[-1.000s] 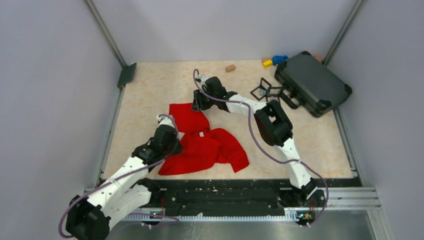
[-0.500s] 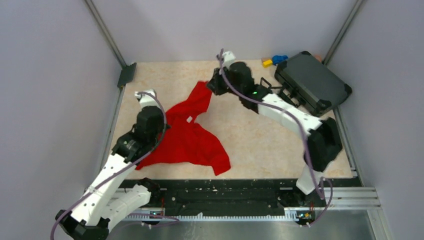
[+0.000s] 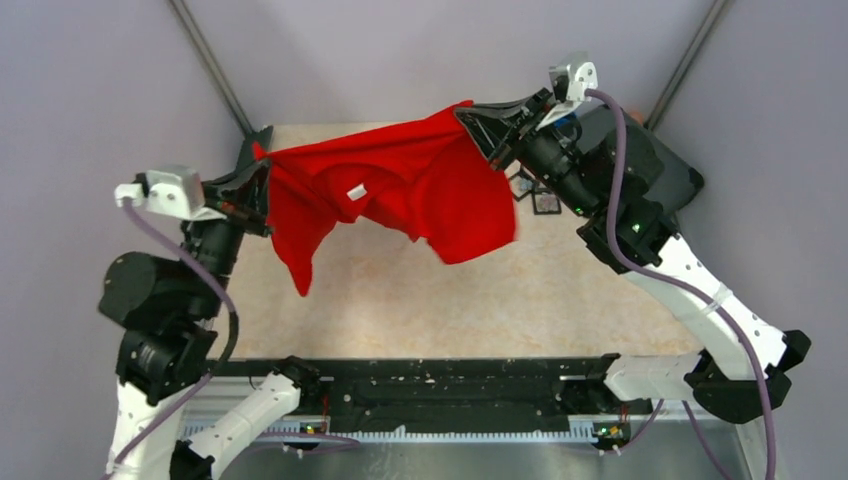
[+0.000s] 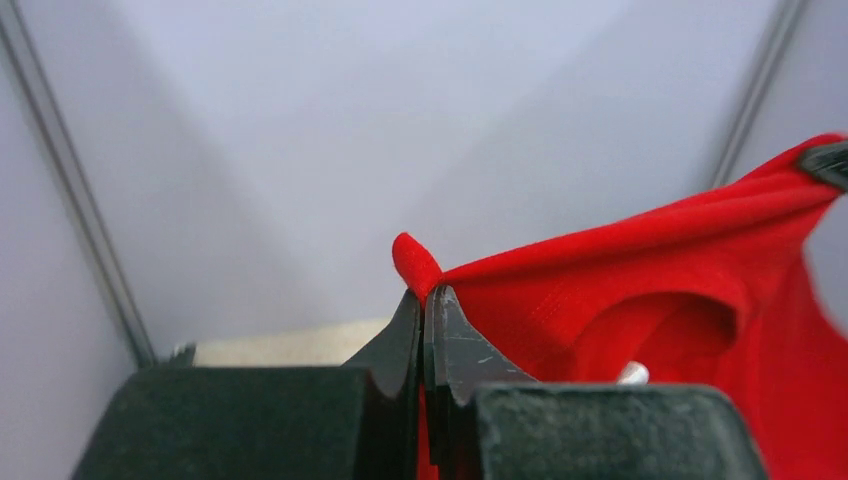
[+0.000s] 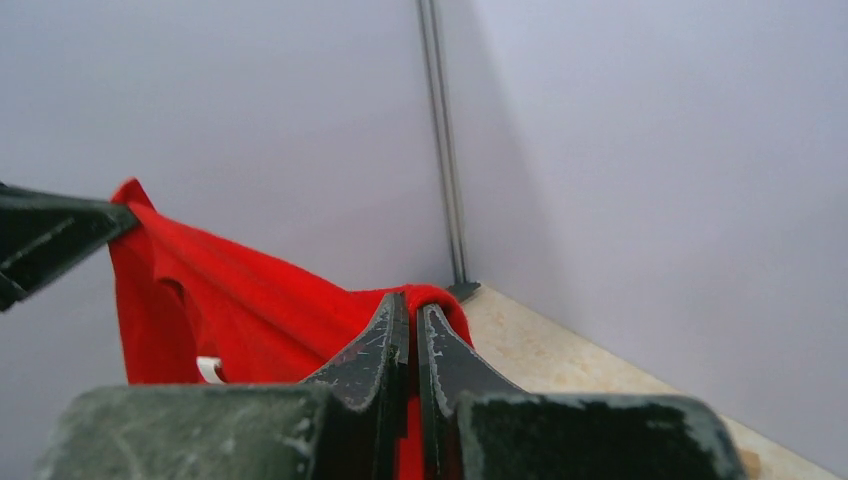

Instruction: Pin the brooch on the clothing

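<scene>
The clothing (image 3: 400, 180), a bright red garment with a small white tag (image 3: 355, 192), hangs in the air stretched between both arms, its lower folds drooping above the table (image 3: 450, 300). My left gripper (image 3: 258, 165) is shut on its left corner; in the left wrist view red cloth (image 4: 640, 290) bulges out past the closed tips of that gripper (image 4: 424, 295). My right gripper (image 3: 470, 115) is shut on the opposite corner, and in the right wrist view the fabric (image 5: 250, 300) wraps over that gripper's tips (image 5: 412, 305). I cannot make out the brooch in any view.
A black case (image 3: 680, 180) lies at the back right, mostly behind the right arm. A black wire-frame piece (image 3: 545, 200) sits on the table beside it. Grey walls close in the table on three sides. A black rail (image 3: 450, 385) runs along the near edge.
The right gripper closed on the garment's far corner. Both arms then rose and spread apart, lifting the garment off the table until it hangs stretched between them.
</scene>
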`<action>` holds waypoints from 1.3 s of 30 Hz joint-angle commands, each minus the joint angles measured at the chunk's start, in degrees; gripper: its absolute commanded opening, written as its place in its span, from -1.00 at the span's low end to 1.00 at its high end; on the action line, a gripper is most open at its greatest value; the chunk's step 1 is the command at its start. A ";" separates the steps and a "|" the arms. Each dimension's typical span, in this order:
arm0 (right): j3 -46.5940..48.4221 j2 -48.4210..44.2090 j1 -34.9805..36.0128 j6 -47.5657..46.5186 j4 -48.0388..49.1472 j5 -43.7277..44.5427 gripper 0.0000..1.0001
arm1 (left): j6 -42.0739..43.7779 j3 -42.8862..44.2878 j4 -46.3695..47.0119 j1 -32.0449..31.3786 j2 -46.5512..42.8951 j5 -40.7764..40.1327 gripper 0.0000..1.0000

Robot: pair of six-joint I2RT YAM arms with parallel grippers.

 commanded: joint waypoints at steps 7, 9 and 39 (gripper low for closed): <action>1.17 -9.11 0.20 -1.08 3.12 -7.59 -1.00 | 4.21 16.64 -5.02 0.52 3.59 21.04 -1.00; -0.59 -10.77 0.24 -1.04 4.12 -7.37 -1.00 | 3.45 16.71 -5.26 0.54 3.32 21.47 -1.00; 10.89 16.60 -13.59 3.31 14.44 -1.19 -1.00 | 5.01 40.23 -7.10 27.89 42.19 32.25 -1.00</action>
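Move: Both hands already pinch the clothing's upper edge in the air. The table's middle lies about 15 cm ahead of the left hand, 26 cm right and 46 cm below. From the right hand it is about 10 cm ahead, 3 cm left and 49 cm down. The wood block lies about 36 cm ahead of the right hand and 3 cm left; the black frames are some 21 cm ahead and 17 cm right, all at table level. Keeping their pinch on the red clothing's edge, both hands first swing back and up some 5 to 7 cm, then whip it forward and down over the table. The left goes about 25 cm forward from its rearmost point, dipping and lifting some 7 cm at the end, its fingers tipping down roughly 20 degrees overall; the right goes about 22 cm forward, turning slightly clockwise. ##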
